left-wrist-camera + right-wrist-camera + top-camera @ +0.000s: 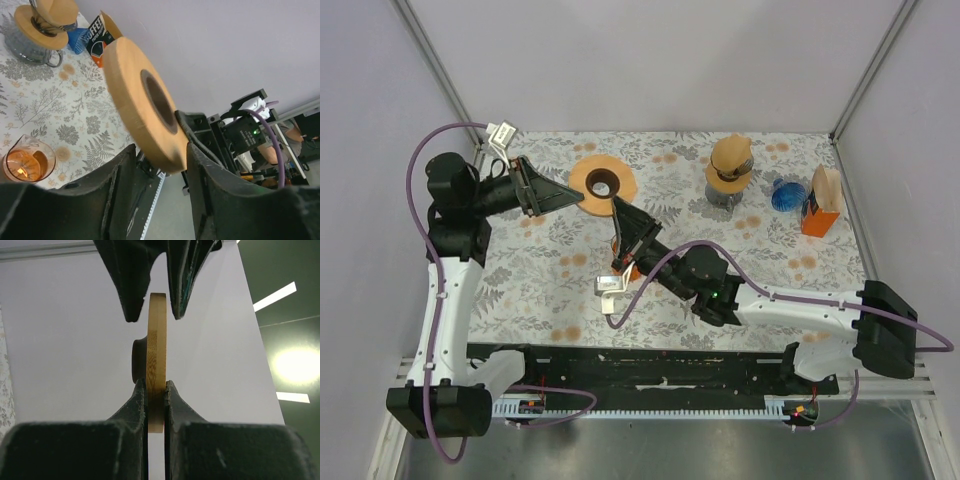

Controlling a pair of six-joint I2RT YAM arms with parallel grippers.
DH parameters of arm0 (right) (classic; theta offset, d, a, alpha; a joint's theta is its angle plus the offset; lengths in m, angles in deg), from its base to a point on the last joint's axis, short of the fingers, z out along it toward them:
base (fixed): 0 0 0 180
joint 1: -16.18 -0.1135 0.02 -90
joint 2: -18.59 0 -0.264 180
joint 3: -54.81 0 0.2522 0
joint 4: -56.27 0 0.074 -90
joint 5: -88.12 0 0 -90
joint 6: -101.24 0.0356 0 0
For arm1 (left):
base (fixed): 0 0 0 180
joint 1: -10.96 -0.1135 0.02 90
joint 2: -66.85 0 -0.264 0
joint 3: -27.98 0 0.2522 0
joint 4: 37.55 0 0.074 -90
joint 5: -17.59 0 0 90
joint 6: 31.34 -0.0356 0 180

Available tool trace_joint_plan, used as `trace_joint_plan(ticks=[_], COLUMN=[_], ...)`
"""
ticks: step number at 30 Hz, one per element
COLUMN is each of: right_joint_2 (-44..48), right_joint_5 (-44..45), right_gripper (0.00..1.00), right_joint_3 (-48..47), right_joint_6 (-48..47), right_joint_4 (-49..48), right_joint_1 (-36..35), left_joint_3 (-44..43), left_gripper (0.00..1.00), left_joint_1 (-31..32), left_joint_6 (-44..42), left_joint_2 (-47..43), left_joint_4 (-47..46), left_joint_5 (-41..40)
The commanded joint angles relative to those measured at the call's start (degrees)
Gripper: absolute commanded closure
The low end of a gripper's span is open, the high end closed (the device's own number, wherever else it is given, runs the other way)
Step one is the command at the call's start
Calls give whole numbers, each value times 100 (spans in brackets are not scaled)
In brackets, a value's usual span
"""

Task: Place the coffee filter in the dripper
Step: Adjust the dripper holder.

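A flat wooden ring (582, 175) with a dark hub hangs roughly level above the table's back middle. My right gripper (617, 205) is shut on its near rim (156, 340). My left gripper (582, 198) straddles the opposite rim (127, 95), open: one finger (197, 165) sits against the wood and a gap shows at the other. The dripper (730, 165), wood-collared on a glass carafe, stands at the back right. Pale coffee filters (827, 185) stick out of an orange box (817, 218) at the far right.
A blue object (786, 195) lies between the carafe and the filter box. A small glass with amber contents (25, 162) stands on the floral cloth under my right arm. White walls close in the back and both sides.
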Motion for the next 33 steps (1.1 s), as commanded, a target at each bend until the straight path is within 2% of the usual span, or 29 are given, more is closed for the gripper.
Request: trace_joint_plan(ticks=[1, 6, 8, 9, 10, 12, 13, 14, 16, 18, 19, 21, 23, 25, 27, 30, 33], right_joint_2=[-92, -207, -251, -286, -286, -269, -242, -138, 125, 424, 591, 864, 953, 726, 226, -408, -769], right_joint_5=[-105, -202, -167, -132, -71, 192, 394, 622, 661, -843, -1609, -2711, -3039, -2945, -2402, -2056, -1794], right_gripper=[100, 100, 100, 100, 100, 100, 92, 75, 36, 2, 2, 2, 2, 2, 2, 3, 4], right_joint_3=[-180, -277, -338, -356, -382, -504, -627, -855, -1521, -2295, -2403, -2369, -2517, -2972, -3692, -4599, -4777], right_joint_6=[-463, -357, -314, -270, -139, 352, 825, 1377, 3096, 4618, 5035, 5634, 6519, 7644, 8490, 8862, 9099], right_joint_4=[-633, -546, -572, -589, -616, -389, -126, 424, 2503, 4805, 5312, 5659, 5677, 5755, 6271, 7073, 7162], right_joint_1=[-129, -147, -156, -147, -147, -147, -156, -138, -68, 212, 431, 713, 1082, 1521, 1698, 1708, 1708], left_joint_3=[102, 426, 725, 848, 945, 999, 981, 946, 832, 692, 656, 612, 586, 577, 594, 638, 752], left_gripper=[52, 61, 79, 93, 98, 98, 98, 98, 98, 98, 98, 98, 98, 98, 98, 98, 98], left_joint_1=[52, 114, 131, 123, 131, 131, 132, 132, 132, 123, 131, 132, 132, 131, 132, 132, 132], left_joint_6=[478, 646, 786, 891, 953, 998, 980, 928, 700, 340, 182, -47, -276, -417, -513, -619, -620], left_joint_2=[9, -62, -105, -114, -132, -132, -115, -88, 8, 122, 175, 254, 264, 211, 150, 1, -123], left_joint_4=[-639, -771, -842, -903, -912, -912, -921, -912, -852, -553, -474, -359, -210, -69, 28, 151, 186], left_joint_5=[-144, -109, -109, -109, -118, -153, -179, -205, -284, -381, -416, -478, -557, -610, -610, -645, -654])
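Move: The wooden dripper holder is already pinched in the right gripper, its middle about 3 cm ahead, 2 cm left and 1 cm above that hand. From the left hand, whose open fingers straddle its rim, that middle is some 5 cm right and 2 cm ahead, about level. The orange glass jar stands roughly 8 cm right of the left hand, level fore-and-aft, about 30 cm below; the carafe is about 28 cm right, 15 cm ahead and 28 cm down. Close the left gripper on the dripper holder's rim while both hands sink together by about 5 cm, easing a little forward. Once it grips, open the right fingers wide and free them from the rim. Then draw the right hand to its right and lift it some 11 cm, tipping it down by about 70 degrees; keep the left grip shut. ##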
